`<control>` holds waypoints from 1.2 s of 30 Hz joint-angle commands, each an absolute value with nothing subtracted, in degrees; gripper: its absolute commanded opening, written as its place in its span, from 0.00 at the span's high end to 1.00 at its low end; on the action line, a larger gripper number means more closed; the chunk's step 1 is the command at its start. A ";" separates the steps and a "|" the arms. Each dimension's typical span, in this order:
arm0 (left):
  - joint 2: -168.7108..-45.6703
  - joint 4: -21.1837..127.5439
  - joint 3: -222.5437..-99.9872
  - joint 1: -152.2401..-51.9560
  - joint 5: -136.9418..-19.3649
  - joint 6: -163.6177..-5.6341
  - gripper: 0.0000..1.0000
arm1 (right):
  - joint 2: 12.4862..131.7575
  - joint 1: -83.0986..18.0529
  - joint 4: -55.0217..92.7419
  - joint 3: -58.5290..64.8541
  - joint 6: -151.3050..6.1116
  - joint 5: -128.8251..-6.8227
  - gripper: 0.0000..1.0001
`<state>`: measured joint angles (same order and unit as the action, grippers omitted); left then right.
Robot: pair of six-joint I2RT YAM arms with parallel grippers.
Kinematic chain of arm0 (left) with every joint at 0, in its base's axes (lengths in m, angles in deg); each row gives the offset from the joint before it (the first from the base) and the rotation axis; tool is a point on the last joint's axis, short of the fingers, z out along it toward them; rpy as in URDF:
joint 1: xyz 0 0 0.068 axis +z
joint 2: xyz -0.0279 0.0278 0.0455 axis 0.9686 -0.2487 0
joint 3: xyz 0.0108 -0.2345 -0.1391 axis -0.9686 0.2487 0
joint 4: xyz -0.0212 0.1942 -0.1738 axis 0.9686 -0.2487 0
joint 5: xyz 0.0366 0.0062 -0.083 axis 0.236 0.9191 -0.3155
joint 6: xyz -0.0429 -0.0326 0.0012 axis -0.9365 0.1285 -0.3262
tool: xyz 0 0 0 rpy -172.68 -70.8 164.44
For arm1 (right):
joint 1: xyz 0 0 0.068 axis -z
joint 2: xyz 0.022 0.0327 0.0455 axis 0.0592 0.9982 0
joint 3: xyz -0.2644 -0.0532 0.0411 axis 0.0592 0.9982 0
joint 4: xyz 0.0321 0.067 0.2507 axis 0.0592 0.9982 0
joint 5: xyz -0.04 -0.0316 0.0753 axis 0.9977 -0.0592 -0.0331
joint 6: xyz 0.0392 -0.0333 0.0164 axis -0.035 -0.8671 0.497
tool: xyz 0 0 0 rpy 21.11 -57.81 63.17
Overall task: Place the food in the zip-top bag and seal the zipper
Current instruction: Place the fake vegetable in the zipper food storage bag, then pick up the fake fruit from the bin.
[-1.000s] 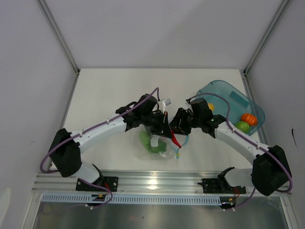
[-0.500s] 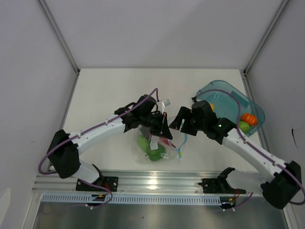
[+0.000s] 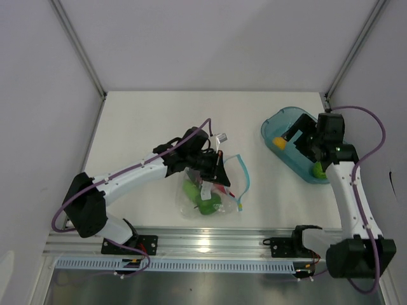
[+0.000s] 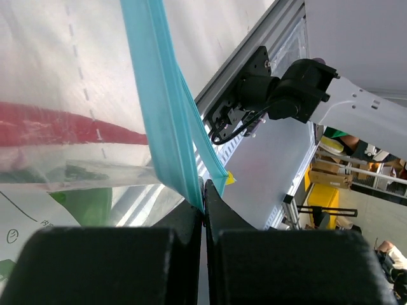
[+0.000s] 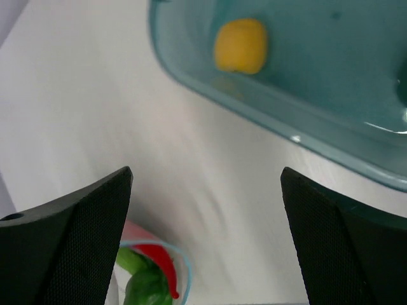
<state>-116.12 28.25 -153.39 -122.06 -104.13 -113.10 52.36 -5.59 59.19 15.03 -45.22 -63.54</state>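
Note:
The clear zip-top bag [image 3: 188, 204] lies on the table with a green pepper [image 3: 206, 204] and a red pepper [image 3: 220, 189] inside. Its light blue zipper [image 3: 244, 173] loops open to the right. My left gripper [image 3: 217, 170] is shut on the zipper strip [image 4: 159, 114], holding the mouth up; the left wrist view shows the red pepper [image 4: 51, 130] through the plastic. My right gripper [image 3: 294, 137] hangs open and empty over the teal tray's [image 3: 270, 127] left end, above the yellow lemon [image 5: 240, 46]. The bag's mouth with the red pepper [image 5: 159, 264] shows low in the right wrist view.
A green lime [image 3: 318, 169] lies in the teal tray beside the right arm. The tray's rim [image 5: 299, 136] runs across the right wrist view. White walls close in the table on three sides; the metal rail runs along the near edge.
My right gripper has opened wide, left the bag's mouth and swung right to the tray. The red pepper it carried now lies in the bag. The left gripper has kept its hold.

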 commanded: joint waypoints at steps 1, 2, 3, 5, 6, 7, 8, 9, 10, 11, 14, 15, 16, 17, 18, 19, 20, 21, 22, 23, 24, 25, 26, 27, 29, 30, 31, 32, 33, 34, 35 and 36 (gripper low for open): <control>-114.67 29.72 -152.64 -121.74 -105.66 -113.04 0.99 | 58.61 2.13 56.06 13.15 -47.77 -62.14 0.01; -114.40 29.63 -152.12 -121.74 -105.49 -112.86 0.99 | 60.11 3.10 55.97 11.75 -47.16 -60.29 0.01; -114.31 29.11 -152.11 -121.74 -105.57 -112.60 0.99 | 62.56 3.80 55.36 11.21 -46.81 -57.05 0.01; -114.14 28.58 -151.68 -121.83 -105.49 -112.34 0.99 | 64.86 5.39 54.31 10.07 -46.02 -50.73 0.01; -114.05 28.23 -151.76 -121.74 -105.40 -112.07 0.99 | 66.78 6.00 53.78 9.89 -45.84 -48.69 0.01; -114.05 28.14 -151.59 -121.74 -105.40 -111.98 0.99 | 67.76 6.18 53.42 9.72 -45.84 -45.19 0.01; -114.05 27.96 -151.50 -121.83 -105.31 -111.98 0.99 | 68.81 6.45 52.99 9.45 -45.84 -43.15 0.01; -114.22 27.87 -151.76 -121.74 -105.31 -111.89 0.99 | 70.91 6.53 53.07 8.93 -45.40 -40.96 0.01; -114.40 27.79 -151.85 -121.83 -105.31 -111.89 0.99 | 72.06 6.54 52.98 8.49 -45.66 -39.19 0.01; -114.58 27.70 -152.11 -121.74 -105.40 -111.89 0.99 | 73.29 6.54 53.24 8.14 -46.01 -35.96 0.01; -115.63 27.52 -153.08 -121.83 -105.58 -111.98 1.00 | 78.83 6.62 55.78 5.15 -47.06 -29.10 0.01; -115.98 27.43 -153.52 -121.74 -105.66 -111.98 0.99 | 80.15 6.62 56.66 4.19 -47.24 -27.68 0.01; -116.68 27.43 -153.96 -121.74 -105.75 -111.98 1.00 | 82.42 6.62 57.02 3.05 -47.77 -26.36 0.01; -117.12 27.43 -154.39 -121.74 -105.93 -112.07 1.00 | 83.40 6.54 57.46 2.51 -48.12 -25.30 0.01; -117.47 27.61 -154.57 -121.74 -106.01 -112.16 0.99 | 84.11 6.54 57.38 2.33 -48.56 -23.55 0.01; -118.17 27.61 -154.92 -121.74 -106.28 -112.16 1.00 | 85.42 6.54 57.38 1.98 -49.08 -22.40 0.01; -118.53 27.61 -155.36 -121.83 -106.45 -112.24 0.99 | 85.96 6.62 57.81 1.89 -49.09 -21.17 0.01; -118.88 27.61 -155.45 -121.83 -106.63 -112.25 0.99 | 86.31 6.54 57.55 1.89 -49.26 -19.59 0.01; -119.41 27.52 -155.71 -121.83 -106.89 -112.25 0.99 | 86.49 6.54 57.20 2.24 -49.87 -18.97 0.01; -119.59 27.52 -156.24 -121.83 -106.98 -112.25 0.99 | 87.01 6.54 56.77 2.33 -49.97 -18.35 0.01; -119.85 27.52 -156.24 -121.83 -107.07 -112.25 0.99 | 87.19 6.54 56.59 2.33 -49.97 -17.48 0.01; -120.11 27.52 -156.42 -121.83 -107.16 -112.25 0.99 | 87.54 6.45 56.59 2.51 -50.14 -16.95 0.01; -120.55 27.35 -156.77 -121.83 -107.42 -112.16 0.99 | 88.07 6.45 56.41 2.59 -50.06 -16.24 0.01; -120.64 27.26 -156.86 -121.83 -107.42 -112.16 0.99 | 88.42 6.53 56.15 2.68 -50.14 -15.63 0.01; -120.90 27.26 -156.95 -121.92 -107.60 -112.24 0.99 | 89.56 6.80 55.88 2.77 -49.79 -14.13 0.01; -120.91 27.35 -156.95 -121.83 -107.60 -112.25 0.99 | 89.91 6.89 55.45 2.95 -49.88 -14.39 0.01; -120.91 27.26 -156.95 -121.83 -107.51 -112.25 0.99 | 90.27 6.97 55.01 3.03 -49.88 -14.65 0.01; -120.91 27.26 -156.86 -121.83 -107.60 -112.25 0.99 | 90.70 7.06 54.57 3.12 -49.71 -14.83 0.01; -120.91 27.26 -156.86 -121.83 -107.60 -112.16 0.99 | 91.67 7.24 54.39 3.04 -49.44 -14.92 0.01; -120.99 27.00 -156.86 -121.83 -107.68 -112.16 0.99 | 92.11 7.50 53.87 3.03 -49.53 -15.01 0.01; -120.82 26.91 -156.95 -121.83 -107.51 -112.07 0.99 | 92.64 7.68 53.77 2.86 -49.62 -15.18 0.00; -120.73 26.82 -156.60 -121.83 -107.51 -111.98 0.99 | 93.60 8.11 53.60 2.69 -49.79 -15.27 0.01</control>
<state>-120.73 26.83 -154.59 -122.06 -106.16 -112.92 91.70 7.11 55.65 4.47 -49.70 -18.10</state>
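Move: The orange pumpkin, the right hand's next goal, is mostly hidden under that arm in the tray, about 22 cm to the right, 3 cm ahead and some 18 cm below the wide-open fingers. The green cabbage touches it, about 5 cm nearer the base and 4 cm to its left. The lemon lies about 9 cm ahead of this hand and 5 cm right. From the left hand the pumpkin is about 41 cm right, 18 cm ahead and 13 cm lower. Still pinching the teal zipper rim, the left hand sinks about 2 cm with the bag mouth, while the empty right hand sweeps right over the tray, past the lemon, some 21 cm and 13 cm down, edging forward. It swings clockwise by roughly 60 degrees in all, until its fingers slant right and down at the pumpkin, staying wide open and slowing close above it. ##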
